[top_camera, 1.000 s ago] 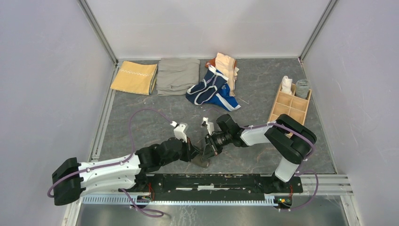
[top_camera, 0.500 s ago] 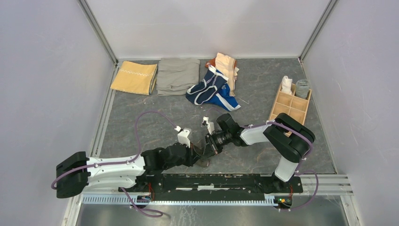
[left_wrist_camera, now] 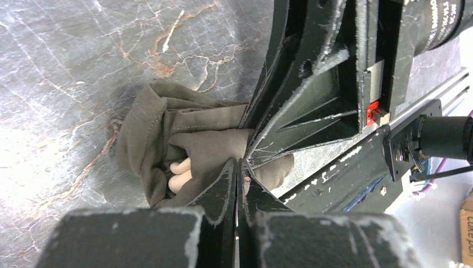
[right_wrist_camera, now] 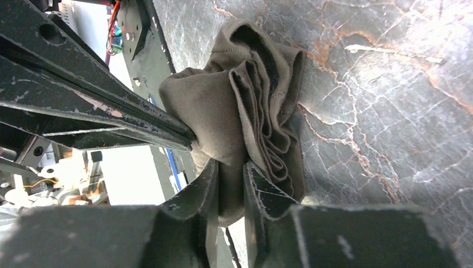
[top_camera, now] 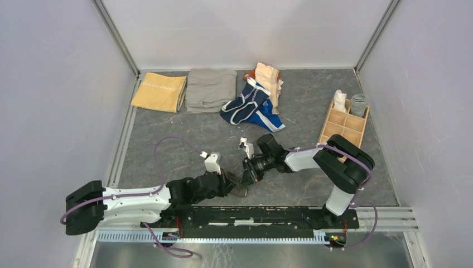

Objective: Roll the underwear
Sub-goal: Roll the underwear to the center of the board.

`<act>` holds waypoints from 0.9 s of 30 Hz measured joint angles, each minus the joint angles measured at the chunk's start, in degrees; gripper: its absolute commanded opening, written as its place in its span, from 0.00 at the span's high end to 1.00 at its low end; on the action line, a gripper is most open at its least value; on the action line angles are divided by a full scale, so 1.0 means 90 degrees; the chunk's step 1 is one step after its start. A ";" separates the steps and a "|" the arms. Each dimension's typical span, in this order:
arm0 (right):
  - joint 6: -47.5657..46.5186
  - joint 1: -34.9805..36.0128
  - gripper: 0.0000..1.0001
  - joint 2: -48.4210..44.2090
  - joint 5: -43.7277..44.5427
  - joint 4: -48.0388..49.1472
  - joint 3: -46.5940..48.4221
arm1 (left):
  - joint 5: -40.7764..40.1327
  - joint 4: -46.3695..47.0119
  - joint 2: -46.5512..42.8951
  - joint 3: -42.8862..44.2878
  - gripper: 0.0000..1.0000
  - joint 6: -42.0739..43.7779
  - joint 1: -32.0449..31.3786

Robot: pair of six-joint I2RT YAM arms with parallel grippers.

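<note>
The dark grey-brown underwear (top_camera: 240,190) lies bunched into a tight wad near the table's front edge, with a tan band (left_wrist_camera: 179,174) peeking out of its folds. My left gripper (left_wrist_camera: 241,162) is shut, its tips pinching the cloth's edge from the left. The right gripper (right_wrist_camera: 230,165) comes in from the right, its narrow jaws closed on a thick fold of the same underwear (right_wrist_camera: 251,106). In the top view the two grippers, left (top_camera: 228,182) and right (top_camera: 246,177), meet over the wad. More underwear lies in a heap at the back: navy with white trim (top_camera: 244,103), bright blue (top_camera: 270,119) and peach (top_camera: 270,78).
A folded mustard-yellow cloth (top_camera: 159,91) and a folded grey-khaki cloth (top_camera: 211,89) lie at the back left. A wooden divided box (top_camera: 343,124) with rolled items in its far cells stands at the right. The black base rail (top_camera: 251,215) runs just in front of the wad.
My left arm has sunk lower, bringing its gripper tight against the wad. The right arm and the underwear have barely moved.
</note>
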 measured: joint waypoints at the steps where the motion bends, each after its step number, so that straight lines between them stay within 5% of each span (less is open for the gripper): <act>1: -0.0051 0.0002 0.73 -0.0024 0.0046 -0.0029 0.0017 | -0.0073 0.0000 -0.0024 -0.0029 0.98 -0.0124 -0.0005; 13: -0.0500 0.0000 0.50 -0.0566 0.0860 -0.0500 0.0046 | -0.0542 0.0163 0.0272 -0.0102 0.98 -0.0767 -0.0012; 24: -0.1343 -0.0044 0.44 -0.1479 0.1868 -0.1003 0.0007 | -0.1020 -0.0049 0.0500 0.0000 0.98 -0.1285 -0.0010; 27: -0.1715 -0.0044 0.28 -0.1814 0.2081 -0.1010 -0.0153 | -0.1064 -0.0039 0.0483 -0.0036 0.98 -0.1333 -0.0010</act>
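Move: Just left of the right fingertips, which still straddle its end, sits the rolled underwear: its middle is about 3 cm left, 1 cm back and 1 cm lower. From the right hand the blue cloths lie some 30 cm ahead and 3 cm right, the wooden box about 20 cm ahead and 36 cm right. For the left hand the roll's middle is about 1 cm to its right, level fore and aft, 2 cm below; the grey towel lies roughly 35 cm ahead, 10 cm left. Opening wide, the right fingers let go of the underwear roll and draw off forward about 5 cm, rising some 3 cm and easing right, while the wrist rolls about 25 degrees. The left hand, still shut, stays on the roll and nudges it forward about 2 cm, edging down and left and turning some 15 degrees counter-clockwise. ##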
